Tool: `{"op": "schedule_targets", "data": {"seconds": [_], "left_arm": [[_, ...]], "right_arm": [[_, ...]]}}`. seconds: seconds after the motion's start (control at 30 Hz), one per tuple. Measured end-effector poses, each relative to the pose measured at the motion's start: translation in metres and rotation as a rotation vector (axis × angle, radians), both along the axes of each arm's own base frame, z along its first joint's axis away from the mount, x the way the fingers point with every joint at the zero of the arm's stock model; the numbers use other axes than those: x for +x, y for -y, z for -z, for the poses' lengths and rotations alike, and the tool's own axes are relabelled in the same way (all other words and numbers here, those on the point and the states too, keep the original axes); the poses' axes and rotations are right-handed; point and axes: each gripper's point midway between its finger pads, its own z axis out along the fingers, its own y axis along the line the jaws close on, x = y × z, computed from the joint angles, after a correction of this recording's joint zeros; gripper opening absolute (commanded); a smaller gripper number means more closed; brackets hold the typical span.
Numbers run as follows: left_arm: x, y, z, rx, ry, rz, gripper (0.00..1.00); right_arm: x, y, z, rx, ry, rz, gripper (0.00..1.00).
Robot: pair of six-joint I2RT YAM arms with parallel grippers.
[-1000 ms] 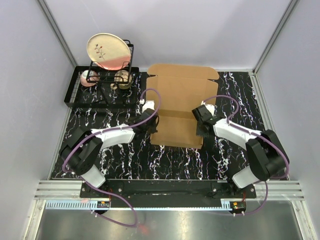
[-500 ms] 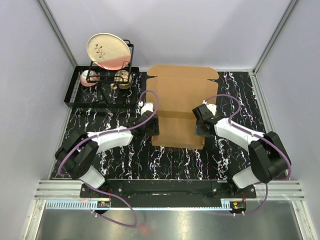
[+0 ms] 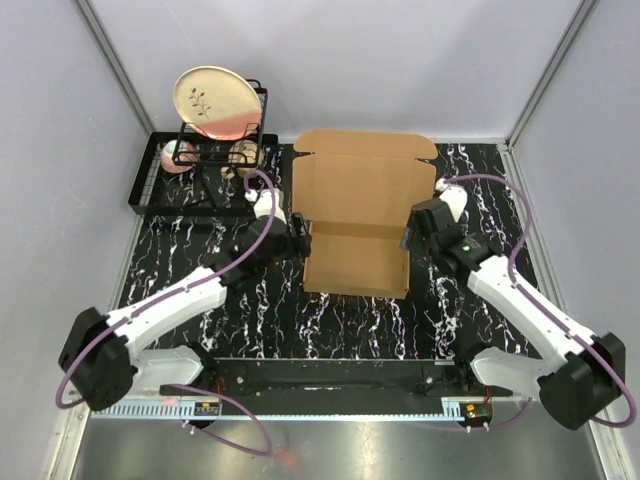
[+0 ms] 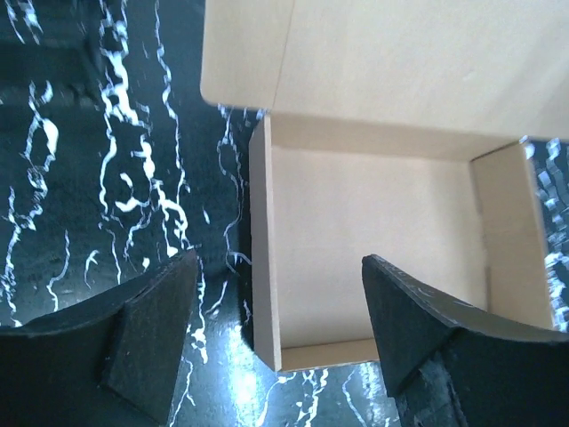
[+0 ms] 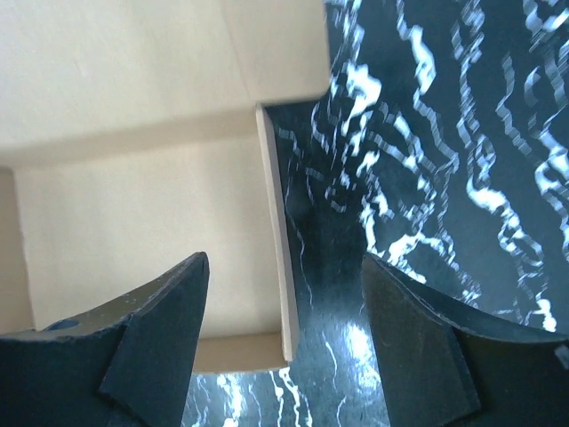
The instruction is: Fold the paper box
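The paper box [image 3: 360, 190] lies mid-table in brown cardboard, its near half a shallow tray with walls standing, its lid flap raised and leaning toward the back. My left gripper [image 3: 299, 238] hovers over the tray's left wall [image 4: 263, 267]. It is open, with one finger [image 4: 151, 338] outside the wall and the other inside, and neither grips it. Over the right wall [image 5: 276, 240] my right gripper [image 3: 412, 233] hangs open in the same way. Its fingers [image 5: 156, 329] straddle the wall with clear gaps. The tray floor [image 4: 373, 231] is bare.
A black wire dish rack [image 3: 200, 180] stands at the back left. It holds an upright cream plate [image 3: 217, 102], a pink bowl [image 3: 178, 155] and a brown cup [image 3: 246, 155]. Grey enclosure walls close in left, right and behind. The tabletop [image 3: 350, 320] is black marble.
Both grippers have opened and let go of the box's side walls. Both arms have risen and stretched out, the right gripper shifting slightly right. The box stays put.
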Motion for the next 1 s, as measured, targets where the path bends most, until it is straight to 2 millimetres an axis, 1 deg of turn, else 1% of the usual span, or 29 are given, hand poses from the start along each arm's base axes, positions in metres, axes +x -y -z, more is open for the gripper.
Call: {"op": "schedule_targets", "data": {"seconds": [0.07, 0.13, 0.2, 0.3, 0.33, 0.4, 0.43, 0.5, 0.53, 0.67, 0.77, 0.87, 0.93, 1.0], "left_arm": [[0.001, -0.005, -0.022, -0.038, 0.051, -0.005, 0.78], [0.009, -0.012, -0.043, -0.073, 0.099, -0.020, 0.78], [0.027, -0.024, -0.069, -0.107, 0.151, -0.054, 0.78], [0.050, -0.037, -0.103, -0.140, 0.218, -0.086, 0.78], [0.056, -0.039, -0.116, -0.152, 0.244, -0.091, 0.78], [0.066, -0.041, -0.137, -0.179, 0.287, -0.086, 0.78], [0.068, -0.041, -0.144, -0.191, 0.301, -0.081, 0.78], [0.071, -0.043, -0.150, -0.203, 0.315, -0.066, 0.78], [0.072, -0.043, -0.150, -0.208, 0.313, -0.057, 0.78], [0.073, -0.042, -0.144, -0.218, 0.291, -0.023, 0.78], [0.071, -0.040, -0.138, -0.227, 0.283, 0.002, 0.78], [0.067, -0.038, -0.129, -0.234, 0.269, 0.029, 0.78], [0.065, -0.035, -0.129, -0.241, 0.264, 0.049, 0.78], [0.064, -0.032, -0.130, -0.253, 0.269, 0.070, 0.78]], "right_arm": [[0.007, 0.007, -0.025, -0.007, 0.087, 0.028, 0.75], [0.019, 0.015, -0.050, -0.020, 0.191, 0.063, 0.75], [0.033, 0.018, -0.069, -0.036, 0.288, 0.077, 0.74], [0.057, 0.021, -0.089, -0.007, 0.403, 0.084, 0.75], [0.065, 0.027, -0.093, 0.007, 0.426, 0.098, 0.75], [0.084, 0.047, -0.101, 0.033, 0.468, 0.133, 0.75], [0.093, 0.056, -0.101, 0.037, 0.475, 0.145, 0.75], [0.108, 0.071, -0.097, 0.051, 0.475, 0.149, 0.75], [0.115, 0.074, -0.092, 0.065, 0.468, 0.135, 0.75], [0.138, 0.092, -0.076, 0.152, 0.460, 0.084, 0.74], [0.146, 0.099, -0.068, 0.216, 0.471, 0.047, 0.73], [0.153, 0.096, -0.063, 0.297, 0.489, -0.018, 0.73], [0.159, 0.090, -0.060, 0.350, 0.495, -0.070, 0.73], [0.164, 0.080, -0.054, 0.400, 0.490, -0.124, 0.71]]}}
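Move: Above the side walls of the open box, both empty hands hang some 13 cm over the table. The lid's left side flap is about 14 cm ahead of the left hand, in line with it and 6 cm lower; the lid's right side flap is about 14 cm ahead of the right hand, 3 cm to its right and 6 cm lower. The box tray's middle lies about 11 cm inward of each hand, 1 cm ahead. The dish rack stands roughly 20 cm ahead and 20 cm left of the left hand. Rising away from the side walls with fingers open, both hands touch nothing. The right hand travels about 16 cm forward and swings right to outside the lid's right flap, climbing first and then sinking, while its fingers tilt up some 30 degrees and its left side rolls up. The left hand mostly climbs, about 15 cm before easing down slightly, going forward and a little left, tilting up and rolling its right side up. ##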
